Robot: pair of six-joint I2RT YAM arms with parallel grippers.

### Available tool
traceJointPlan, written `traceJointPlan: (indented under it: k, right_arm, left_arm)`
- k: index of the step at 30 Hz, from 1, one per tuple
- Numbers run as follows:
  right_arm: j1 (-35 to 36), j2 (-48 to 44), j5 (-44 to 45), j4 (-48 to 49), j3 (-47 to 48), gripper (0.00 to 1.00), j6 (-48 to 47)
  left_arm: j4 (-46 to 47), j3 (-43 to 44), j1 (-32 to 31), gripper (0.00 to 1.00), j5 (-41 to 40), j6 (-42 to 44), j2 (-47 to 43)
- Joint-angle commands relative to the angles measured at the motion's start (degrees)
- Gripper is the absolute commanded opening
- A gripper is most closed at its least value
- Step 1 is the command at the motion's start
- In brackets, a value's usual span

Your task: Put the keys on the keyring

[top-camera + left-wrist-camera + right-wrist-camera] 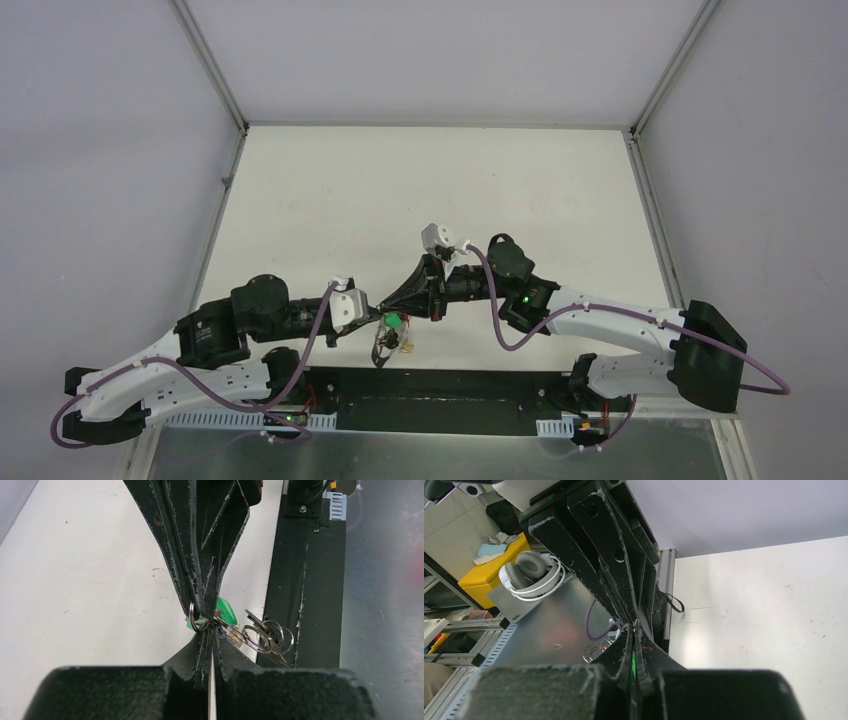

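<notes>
Both grippers meet tip to tip above the table's near edge. In the left wrist view my left gripper (211,632) is shut, its tips pinching thin wire of the keyring (270,637), whose silver loops and small keys hang to the right. My right gripper (204,612) comes down from above, shut, with a small split ring (197,622) at its tip and the green-capped key (227,611) just behind it. In the right wrist view green shows between my right gripper's (632,630) shut fingers. From above, the green cap (397,321) and the hanging bunch (385,346) sit below the tips. The black-capped key is not clearly seen.
The black base rail (440,395) runs along the near edge, right under the hanging keys, with a metal shelf (385,605) beyond it. The white table (430,190) is walled by grey panels on three sides.
</notes>
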Motion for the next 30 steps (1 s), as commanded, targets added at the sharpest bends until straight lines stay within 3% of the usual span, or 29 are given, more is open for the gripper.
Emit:
traceJointPlan:
  k: [1,6,9,11,16,24,30]
  right_arm:
    - [0.2,-2.5,1.6,5.4,1.0,0.0,-0.8]
    - [0.2,-2.7,1.8,5.4,0.8,0.0,-1.0]
    - [0.3,-3.3,2.7,4.2,0.3,0.0,-1.7]
    - [0.2,-3.8,4.1,2.7,-0.1,0.0,-2.4]
    - [0.1,-3.5,11.1,-8.1,1.2,0.0,-5.4]
    - [-1.2,4.9,17.7,-17.1,6.6,0.0,-7.6]
    - [-2.6,15.7,17.0,-20.9,15.7,0.0,-8.5]
  left_arm:
    - [4.1,-1.3,-0.4,0.0,4.0,-1.1,0.4]
    - [4.3,-1.7,-0.4,0.0,4.2,-1.2,-0.2]
    - [4.3,-1.9,-0.4,0.14,2.0,-2.3,-2.1]
    - [3.8,-2.1,-0.4,0.32,-1.3,-4.5,-3.7]
    - [0.2,-2.1,-0.4,0.61,-8.7,-9.0,-9.1]
    - [-2.4,-3.1,-0.4,0.75,-12.5,-16.7,-13.6]
    - [-3.9,-3.2,-0.4,0.95,-19.1,-25.2,-12.4]
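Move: Both closed hands meet at a small ring, about 1 cm right of the left hand point and 2 cm below the right one, straight ahead of neither. The green tag is some 3 cm right of the left hand, 3 cm below it and 1 cm back; the keyring bunch hangs about 7 cm below that hand, 3 cm back and 2 cm to its right. From the right hand the bunch is some 3 cm back, 1 cm right and 9 cm below. The left fingers let go of the small ring and spread nearly wide, backing off about 5 cm to the left while that hand turns some 15 degrees counter-clockwise. The right hand keeps its pinch and, after a brief hold, carries the bunch down about 9 cm and forward nearly 8, towards the table, tipping its fingertips downward some 20 degrees and swinging clockwise. ##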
